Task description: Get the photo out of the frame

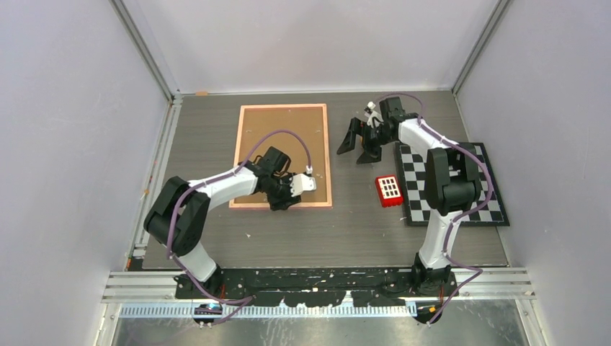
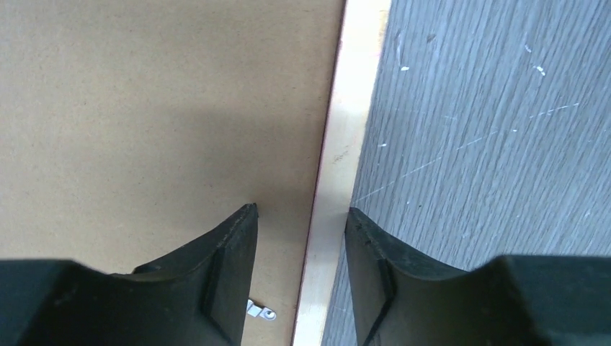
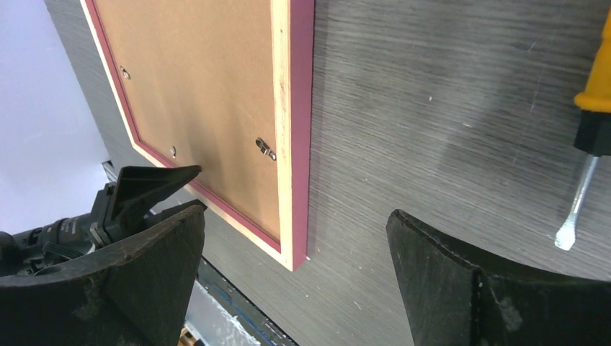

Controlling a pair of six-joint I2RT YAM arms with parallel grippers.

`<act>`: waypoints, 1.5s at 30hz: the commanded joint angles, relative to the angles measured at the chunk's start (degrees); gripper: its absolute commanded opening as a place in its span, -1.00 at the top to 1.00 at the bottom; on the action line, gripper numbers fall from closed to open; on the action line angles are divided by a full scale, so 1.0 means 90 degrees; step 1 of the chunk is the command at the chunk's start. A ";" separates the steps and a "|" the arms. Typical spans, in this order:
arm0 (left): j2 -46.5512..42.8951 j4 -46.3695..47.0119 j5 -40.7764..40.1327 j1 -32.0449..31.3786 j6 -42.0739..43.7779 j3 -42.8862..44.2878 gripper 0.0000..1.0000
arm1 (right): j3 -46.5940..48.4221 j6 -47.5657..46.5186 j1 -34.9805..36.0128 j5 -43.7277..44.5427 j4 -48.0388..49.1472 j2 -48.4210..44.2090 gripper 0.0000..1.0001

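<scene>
The frame (image 1: 283, 109) lies face down on the table with its brown back panel (image 1: 288, 133) up and a thin pink border around it. The photo is hidden under that panel. My left gripper (image 1: 281, 200) is down at the frame's near border. In the left wrist view the left gripper (image 2: 301, 210) straddles the pale border (image 2: 347, 122), one finger over the panel (image 2: 144, 108) and the other on the table side. A gap shows beside a small metal clip (image 2: 261, 311). My right gripper (image 1: 360, 144) hangs open right of the frame, holding nothing.
A red block with white squares (image 1: 389, 191) and a black-and-white checkerboard (image 1: 454, 187) lie at the right. A yellow-handled screwdriver (image 3: 594, 94) lies by the right gripper (image 3: 295, 216). More clips (image 3: 266, 148) sit along the panel's edge. Walls close in on three sides.
</scene>
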 commanded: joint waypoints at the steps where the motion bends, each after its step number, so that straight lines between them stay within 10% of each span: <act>1: 0.0267 0.0117 0.0120 -0.0186 0.0178 0.0242 0.16 | -0.0153 0.0442 0.0093 -0.0232 0.0324 0.0110 -0.99; 9: 0.0456 -0.0322 0.0236 -0.0276 -0.0507 0.0761 1.00 | -0.0307 0.0669 0.0265 -0.0231 0.0345 0.0415 -0.90; 45: -0.0669 0.0939 0.1322 0.0105 -0.2663 0.1067 1.00 | -0.0499 0.1442 0.0320 -0.3057 0.0742 0.1209 -0.35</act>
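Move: The photo frame lies face down, its near rim between the left hand's half-open fingers and about 1 cm below the hand point; its near right corner is some 13 cm to the right, level with it. From the right hand that corner lies about 13 cm back, 6 cm left and 8 cm below. The screwdriver lies about 8 cm under the right hand, 3 cm to its right; the red box is roughly 10 cm back, 9 cm right and 6 cm lower. The frame's near rim is pinched by the left fingers as they slide right along it and shut, then lifted: the left hand rises nearly 8 cm, drifting right and a little forward and turning counter-clockwise. The right hand comes back and left about 5 cm each, dipping then partly rising, swings its fingers flatter towards the left, and narrows them around the frame's right side near the raised corner, without gripping. ##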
